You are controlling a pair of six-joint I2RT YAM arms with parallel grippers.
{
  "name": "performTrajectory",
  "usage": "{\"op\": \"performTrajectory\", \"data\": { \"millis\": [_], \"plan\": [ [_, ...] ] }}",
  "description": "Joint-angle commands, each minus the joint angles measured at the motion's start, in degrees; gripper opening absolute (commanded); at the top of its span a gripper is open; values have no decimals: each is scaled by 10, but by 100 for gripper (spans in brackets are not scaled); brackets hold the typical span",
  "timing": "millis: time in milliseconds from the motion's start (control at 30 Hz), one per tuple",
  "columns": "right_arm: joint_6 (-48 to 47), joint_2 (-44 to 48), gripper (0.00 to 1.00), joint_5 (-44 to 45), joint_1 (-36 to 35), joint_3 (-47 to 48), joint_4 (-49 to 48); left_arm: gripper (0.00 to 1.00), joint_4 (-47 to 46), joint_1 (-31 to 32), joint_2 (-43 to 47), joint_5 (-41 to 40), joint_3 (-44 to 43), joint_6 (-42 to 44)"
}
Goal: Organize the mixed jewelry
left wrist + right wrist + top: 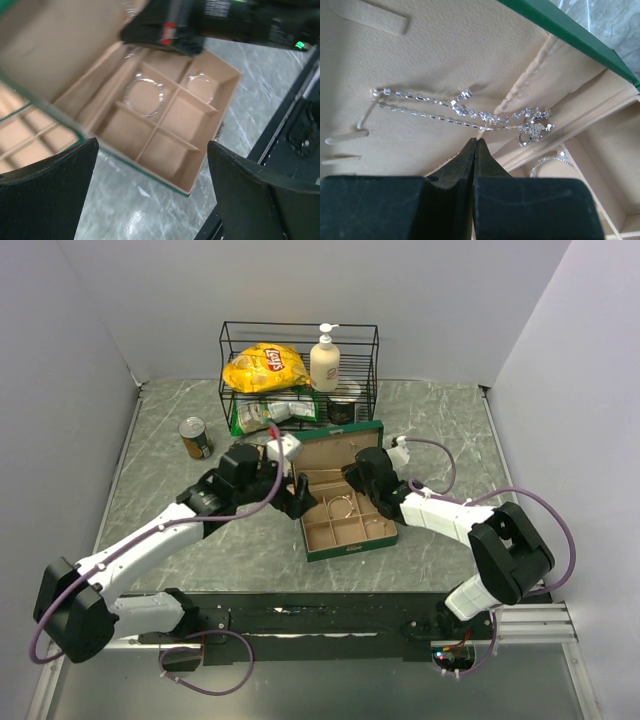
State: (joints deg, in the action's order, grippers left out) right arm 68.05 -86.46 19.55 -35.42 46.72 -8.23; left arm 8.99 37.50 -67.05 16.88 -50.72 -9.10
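The green jewelry box stands open, its lid upright. Thin silver hoops lie in two tan compartments, also seen from above. A sparkling pale chain is draped across the lid's tan lining, with a clasp cluster at its right end. My right gripper is shut, its tips pressed to the lining just under the chain; a small tan bit shows at the tips. A hoop lies below it. My left gripper hangs open over the middle of the box's left edge.
A black wire rack at the back holds a yellow chip bag, a soap bottle and green packets. A tin can stands at the back left. A dark jar sits behind the box lid.
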Motion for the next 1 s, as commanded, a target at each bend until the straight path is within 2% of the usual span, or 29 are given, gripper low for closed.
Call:
{"op": "performTrajectory", "data": {
  "millis": [0,233,467,533,967],
  "plan": [
    [-15,34,0,-21,5,-15,-33,96,-70,52,-30,-9,-33,44],
    [-27,43,0,-42,11,-30,-41,96,-111,83,-109,-38,-71,113],
    [-37,42,0,-71,22,-40,-51,96,-197,90,-147,-50,-45,213],
    [-38,41,0,-75,23,-42,-52,96,-229,91,-156,-59,-39,225],
    [-48,38,0,-94,33,-51,-65,96,-291,95,-246,-94,-44,311]
  ]
}}
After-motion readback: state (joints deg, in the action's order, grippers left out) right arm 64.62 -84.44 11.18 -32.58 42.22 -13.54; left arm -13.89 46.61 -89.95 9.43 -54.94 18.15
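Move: The right hand already has the elastic edge of the lid pocket pinched between its shut tips; the necklace runs across the lid, its middle about 3 cm ahead of that grip and about 1 cm lower. From the open left hand the necklace lies some 12 cm ahead, 11 cm to the right and 9 cm below. The larger bracelet is about 10 cm to the left hand's right, level with it, 14 cm down; the organizer tray is about 9 cm ahead, 10 cm left, 15 cm down. The right fingers keep their pinch on the pocket edge and ease it back barely 1 cm. Meanwhile the left hand, wide open and touching nothing, swings about 8 cm right over the jewelry box, first slightly back, then some 6 cm forward and nearly 5 cm down towards the necklace and pocket, rolling about 30 degrees clockwise as seen along its fingers from behind. ##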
